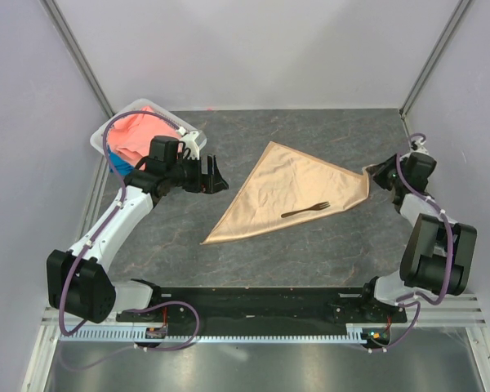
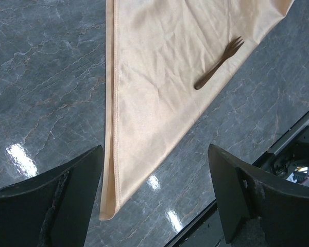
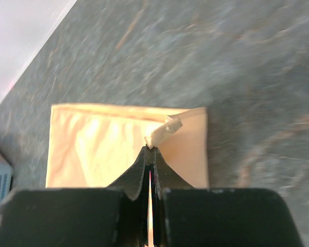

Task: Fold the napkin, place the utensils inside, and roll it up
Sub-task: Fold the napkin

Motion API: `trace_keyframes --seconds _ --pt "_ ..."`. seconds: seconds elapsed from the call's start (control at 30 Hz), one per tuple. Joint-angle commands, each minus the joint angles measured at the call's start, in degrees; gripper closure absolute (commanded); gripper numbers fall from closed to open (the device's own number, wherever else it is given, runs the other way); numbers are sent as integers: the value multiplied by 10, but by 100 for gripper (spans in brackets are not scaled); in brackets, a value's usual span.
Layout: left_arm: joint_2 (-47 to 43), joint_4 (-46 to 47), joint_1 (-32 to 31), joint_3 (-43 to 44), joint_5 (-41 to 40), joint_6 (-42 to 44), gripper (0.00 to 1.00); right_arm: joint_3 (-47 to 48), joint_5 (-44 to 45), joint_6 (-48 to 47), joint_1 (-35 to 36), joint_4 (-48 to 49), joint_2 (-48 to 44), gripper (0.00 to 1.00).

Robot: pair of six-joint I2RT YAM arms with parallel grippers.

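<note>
The peach-gold napkin (image 1: pixel 282 188) lies folded into a triangle on the dark marble table, one point toward the near left. The dark brown fork (image 1: pixel 305 210) rests on its near right part, tines to the right. My right gripper (image 1: pixel 369 173) is at the napkin's right corner, shut on a bit of the corner hem (image 3: pixel 162 131), which stands lifted at its fingertips (image 3: pixel 151 149). My left gripper (image 1: pixel 216 178) hovers open left of the napkin, apart from it. In the left wrist view the napkin (image 2: pixel 159 77) and fork (image 2: pixel 219 63) lie beyond my open fingers (image 2: pixel 82 180).
A clear plastic bin (image 1: pixel 106 135) at the back left holds a coral-pink cloth (image 1: pixel 139 135) and a blue cloth (image 1: pixel 122 169). White walls close in the back and both sides. A black rail (image 1: pixel 261 298) runs along the near edge between the arm bases.
</note>
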Motion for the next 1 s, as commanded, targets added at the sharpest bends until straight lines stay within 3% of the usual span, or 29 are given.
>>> trace_keyframes --seconds 0.0,0.43,0.97 --pt "1 12 -2 6 14 16 11 -15 15 -21 62 -11 -34 100" --pt "-2 12 -3 5 19 14 11 -48 69 35 292 -6 -64 100" --pt "-11 13 -2 6 20 14 11 -44 109 96 429 38 -21 100"
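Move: The napkin's right corner is already pinched and raised in the right hand; the middle of the napkin, over which the corner is carried, lies about 32 cm to that hand's left, level ahead and some 10 cm lower. The fork lies about 23 cm left and 9 cm back, on the napkin; the napkin's far corner about 36 cm left and 15 cm ahead. From the left hand, the napkin's middle is some 21 cm right, 3 cm ahead and 18 cm down. The napkin's raised right corner is carried left across the rest of the cloth by the right hand, which keeps its fingers shut on it and sweeps some 26 cm left towards the napkin's middle, easing about 6 cm back towards its base on the way and slowing in the second half. The hand stays nearly at one height while turning about 30 degrees counter-clockwise. ##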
